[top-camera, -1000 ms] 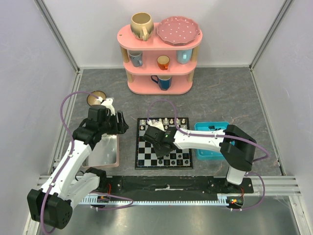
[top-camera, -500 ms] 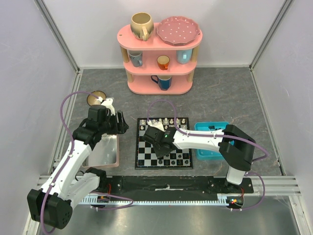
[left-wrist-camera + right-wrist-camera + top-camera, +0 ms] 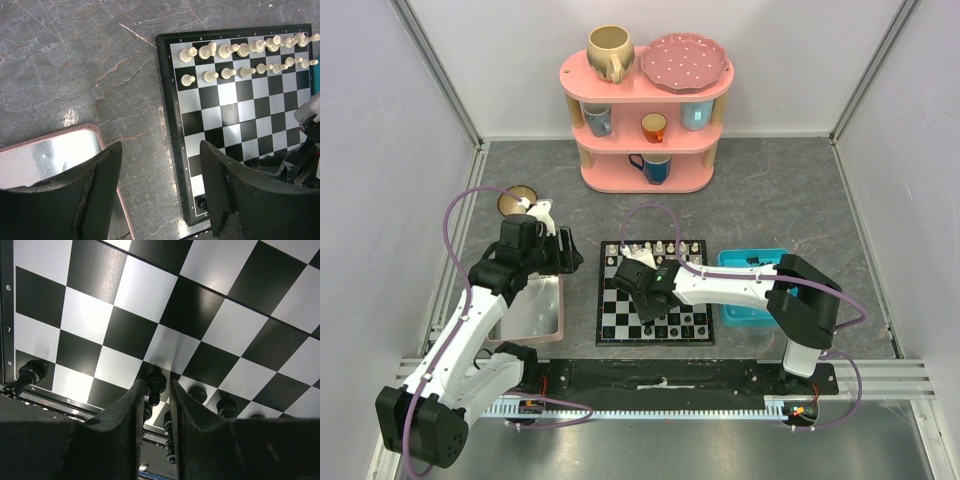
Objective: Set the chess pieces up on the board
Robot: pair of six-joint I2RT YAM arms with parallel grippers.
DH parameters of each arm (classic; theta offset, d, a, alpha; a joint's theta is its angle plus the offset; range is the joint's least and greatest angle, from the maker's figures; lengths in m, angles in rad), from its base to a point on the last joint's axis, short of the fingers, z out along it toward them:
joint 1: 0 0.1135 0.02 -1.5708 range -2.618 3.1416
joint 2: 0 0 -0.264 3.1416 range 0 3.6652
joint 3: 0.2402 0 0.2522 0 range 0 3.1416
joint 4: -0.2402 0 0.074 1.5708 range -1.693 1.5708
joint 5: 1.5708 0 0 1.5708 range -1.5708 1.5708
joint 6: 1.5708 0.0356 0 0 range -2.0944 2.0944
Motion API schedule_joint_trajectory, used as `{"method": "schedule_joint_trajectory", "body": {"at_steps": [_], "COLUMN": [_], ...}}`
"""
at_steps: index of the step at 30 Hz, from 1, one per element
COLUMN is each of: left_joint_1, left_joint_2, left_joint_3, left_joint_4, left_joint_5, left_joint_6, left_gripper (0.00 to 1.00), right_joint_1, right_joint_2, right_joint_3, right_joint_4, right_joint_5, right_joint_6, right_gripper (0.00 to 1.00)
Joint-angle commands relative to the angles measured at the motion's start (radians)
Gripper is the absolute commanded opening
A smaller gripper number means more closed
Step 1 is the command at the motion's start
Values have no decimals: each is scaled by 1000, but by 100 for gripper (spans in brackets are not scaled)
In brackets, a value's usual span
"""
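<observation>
The board (image 3: pixel 620 312) lies at mid-table, with cream-white chess pieces (image 3: pixel 660 247) in two rows along its far edge (image 3: pixel 240 50). Black pieces (image 3: pixel 197 392) stand along the near edge. My right gripper (image 3: pixel 155 390) is low over that near edge (image 3: pixel 658 305). Its fingers stand slightly apart on either side of an upright black pawn (image 3: pixel 155 383), which rests on a square with thin gaps at both sides. My left gripper (image 3: pixel 160 170) hangs open and empty over the table left of the board (image 3: pixel 235 115), with one black piece (image 3: pixel 201 204) in the corner by it.
A pink-rimmed grey tray (image 3: pixel 530 310) lies left of the board, under the left arm. A blue tray (image 3: pixel 755 290) holding dark pieces sits to the right. At the back stands a pink shelf (image 3: pixel 645 110) with cups and a plate. A small round dish (image 3: pixel 517 200) sits far left.
My right gripper's fingers have spread a little, away from the black pawn now standing on the board. Neither arm has visibly shifted.
</observation>
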Motion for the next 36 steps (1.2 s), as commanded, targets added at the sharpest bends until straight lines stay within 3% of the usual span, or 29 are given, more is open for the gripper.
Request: {"method": "schedule_joint_trajectory", "body": {"at_steps": [1,21,24,31,36], "left_joint_1": [6,6,6,5,5], "left_joint_2": [-12,-8,-5,-2,-2], "left_joint_3": [16,14,14,13,13], "left_joint_4": [23,25,26,26,29], "left_joint_5": [28,33,37,47,56], "left_joint_6": [0,1,3,4,6], "left_gripper": [70,71,71,71,71], "right_joint_1": [5,-79,-165,-493,-697], "right_joint_2": [0,-141,-228,-466,-498], "right_joint_3": [39,66,0,-195,-260], "right_joint_4": [3,-54,-63,-75,-68], "right_joint_5": [22,110,117,101,76], "right_joint_6": [12,4,1,-69,-137], "right_gripper": [34,41,41,40,38]}}
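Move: The right hand is still down on the board, a black pawn between its already parted fingers. Next come the black pieces in the blue tray, about 25 cm to its right, 12 cm ahead and 2 cm lower. The tray's middle is also some 25 cm right but only 7 cm ahead; the rightmost white pawn stands about 12 cm ahead and 11 cm right. From the left hand those black pieces lie roughly 40 cm right, 2 cm ahead and 13 cm below. Ease the right gripper up and slightly forward off the black pawn, fingers kept parted, then sweep it fast to the right, about 19 cm in all, and 11 cm forward while climbing some 8 cm, off the board and over the tray towards the black pieces. As it swings, turn the hand about 30 degrees clockwise and tip the fingers a little outward. ##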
